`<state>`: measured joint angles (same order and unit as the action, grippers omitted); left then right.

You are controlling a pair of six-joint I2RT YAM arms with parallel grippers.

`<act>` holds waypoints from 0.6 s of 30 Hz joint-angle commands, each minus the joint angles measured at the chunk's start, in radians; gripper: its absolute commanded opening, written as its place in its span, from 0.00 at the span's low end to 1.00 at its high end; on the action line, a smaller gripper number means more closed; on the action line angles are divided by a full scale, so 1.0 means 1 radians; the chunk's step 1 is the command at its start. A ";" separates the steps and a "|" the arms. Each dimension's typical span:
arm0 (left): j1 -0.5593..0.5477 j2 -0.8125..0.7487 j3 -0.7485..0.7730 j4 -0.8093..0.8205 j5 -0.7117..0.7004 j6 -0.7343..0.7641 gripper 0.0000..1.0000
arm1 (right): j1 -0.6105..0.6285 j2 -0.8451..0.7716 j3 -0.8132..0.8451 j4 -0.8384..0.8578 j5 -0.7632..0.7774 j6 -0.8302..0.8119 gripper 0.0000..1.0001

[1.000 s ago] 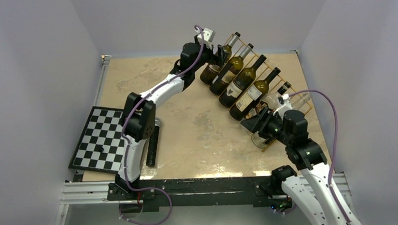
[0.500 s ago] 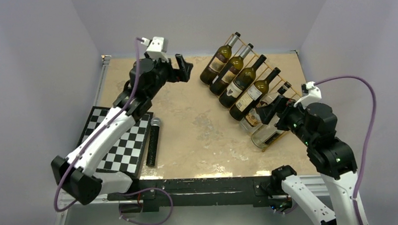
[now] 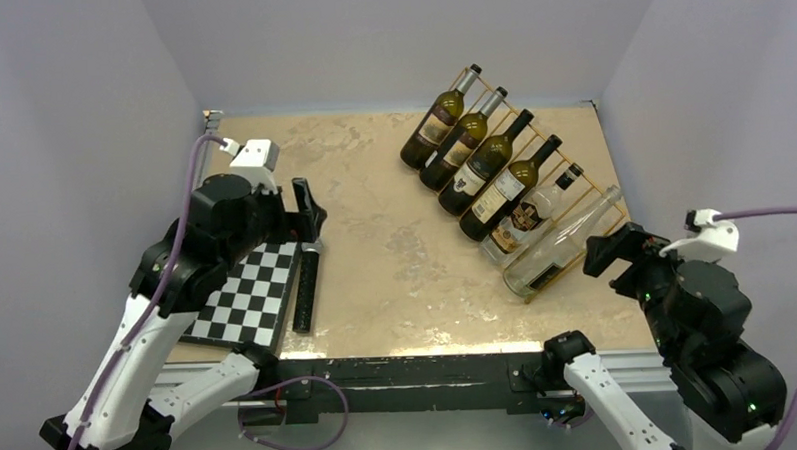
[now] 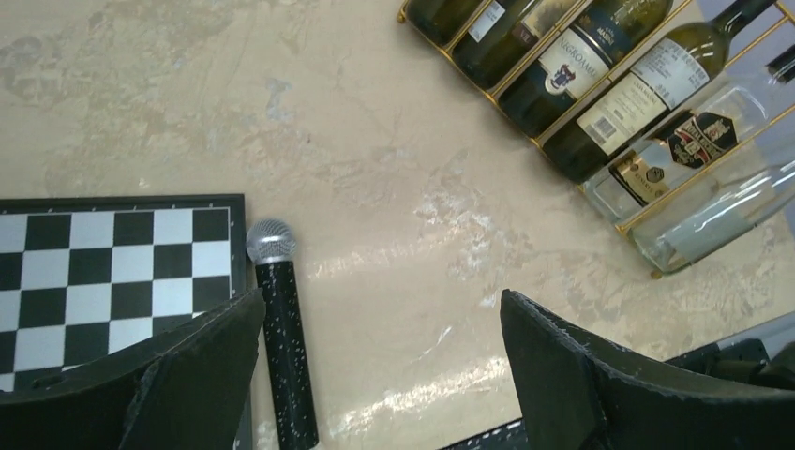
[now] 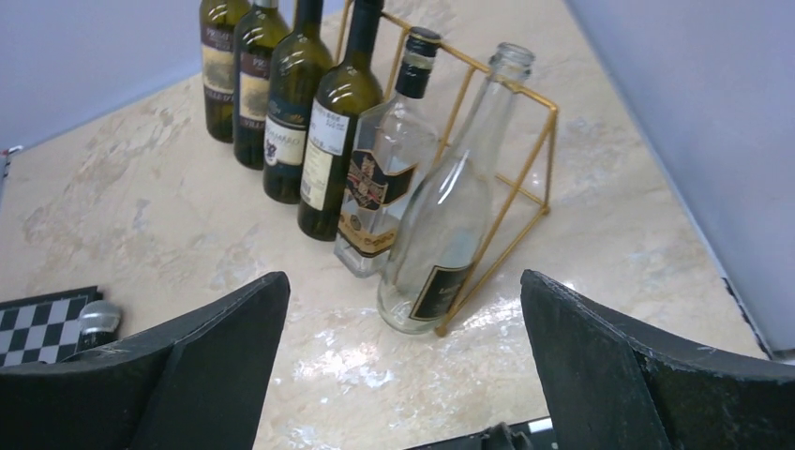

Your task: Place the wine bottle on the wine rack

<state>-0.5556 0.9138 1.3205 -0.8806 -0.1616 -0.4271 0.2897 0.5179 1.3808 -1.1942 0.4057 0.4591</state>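
The wine rack (image 3: 539, 127), a thin gold wire frame, stands at the back right with several bottles leaning in its slots. The clear wine bottle (image 3: 560, 244) lies in the slot at its near end, next to a clear black-capped bottle (image 3: 529, 210). My right gripper (image 3: 616, 249) hangs open just right of it, apart from it. In the right wrist view the clear wine bottle (image 5: 450, 225) leans on the gold wire rack (image 5: 550, 150) beyond the empty, wide-open right gripper (image 5: 403, 291). My left gripper (image 3: 309, 210) is open above the table's left side. Nothing sits in the left gripper (image 4: 382, 309).
A black-and-white chessboard (image 3: 242, 300) lies at the near left, with a black microphone (image 3: 305, 288) along its right edge. In the left wrist view the microphone (image 4: 281, 347) sits by the left finger. Grey walls enclose the table on three sides.
My right gripper has opened, let go of the clear wine bottle and drawn back to the right. My left arm has swung from the rack's far end back over the chessboard.
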 commanded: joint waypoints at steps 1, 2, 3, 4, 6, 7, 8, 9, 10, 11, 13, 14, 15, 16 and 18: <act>0.005 -0.087 0.090 -0.193 0.000 0.041 0.99 | 0.001 -0.043 0.084 -0.121 0.118 -0.022 0.99; 0.005 -0.109 0.099 -0.208 -0.005 0.056 0.99 | 0.002 -0.055 0.098 -0.136 0.127 -0.022 0.99; 0.005 -0.130 0.108 -0.221 -0.017 0.067 0.99 | 0.001 -0.068 0.110 -0.146 0.133 -0.021 0.99; 0.005 -0.151 0.114 -0.226 -0.028 0.076 0.99 | 0.001 -0.081 0.128 -0.157 0.135 -0.020 0.99; 0.005 -0.190 0.120 -0.224 -0.026 0.092 0.99 | 0.002 -0.094 0.161 -0.179 0.125 -0.014 0.99; 0.005 -0.208 0.120 -0.220 -0.028 0.096 0.99 | 0.002 -0.098 0.176 -0.186 0.111 -0.012 0.99; 0.005 -0.223 0.120 -0.212 -0.031 0.100 0.99 | 0.001 -0.100 0.192 -0.191 0.095 -0.010 0.99; 0.005 -0.235 0.121 -0.205 -0.033 0.107 0.99 | 0.002 -0.103 0.205 -0.193 0.077 -0.009 0.99; 0.005 -0.245 0.123 -0.197 -0.033 0.112 0.99 | 0.001 -0.104 0.215 -0.197 0.062 -0.006 0.99; 0.005 -0.252 0.129 -0.190 -0.034 0.117 0.99 | 0.002 -0.105 0.224 -0.201 0.048 -0.005 0.99; 0.005 -0.259 0.142 -0.180 -0.030 0.127 0.99 | 0.001 -0.107 0.235 -0.207 0.026 -0.003 0.99; 0.005 -0.257 0.154 -0.177 -0.024 0.136 0.99 | 0.001 -0.109 0.239 -0.210 0.020 -0.001 0.99; 0.006 -0.254 0.164 -0.174 -0.021 0.143 0.99 | 0.002 -0.111 0.242 -0.210 0.013 -0.001 0.99; 0.005 -0.249 0.176 -0.169 -0.020 0.149 0.99 | 0.002 -0.115 0.243 -0.211 0.007 0.000 0.99; 0.005 -0.247 0.187 -0.153 -0.029 0.156 0.99 | 0.002 -0.120 0.246 -0.211 0.002 0.001 0.99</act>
<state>-0.5556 0.6514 1.4635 -1.0782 -0.1856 -0.3187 0.2897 0.4030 1.6085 -1.3941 0.4435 0.4522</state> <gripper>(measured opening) 0.993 0.987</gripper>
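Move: The last-racked wine bottle, at the rack's far left end, lies about 37 cm ahead of the empty left hand, 28 cm to its right and 19 cm lower. The microphone lies some 30 cm below that hand, roughly 2 cm ahead and 4 cm left, with the chessboard's middle about 2 cm ahead and 24 cm left. From the empty right hand that bottle is about 47 cm ahead and 26 cm left, while the clear bottle is about 11 cm ahead, 1 cm right, both some 21 cm lower. Both arms back away from the filled rack together, fingers staying wide open and touching nothing: the left hand draws back about 8 cm while swinging left and rising some 6 cm each way, its fingers tipping up by roughly 10 degrees. The right hand likewise pulls back about 8 cm, drifting 3 cm to the right and 3 cm up with a slight upward tilt, and both ease almost to a stop. ##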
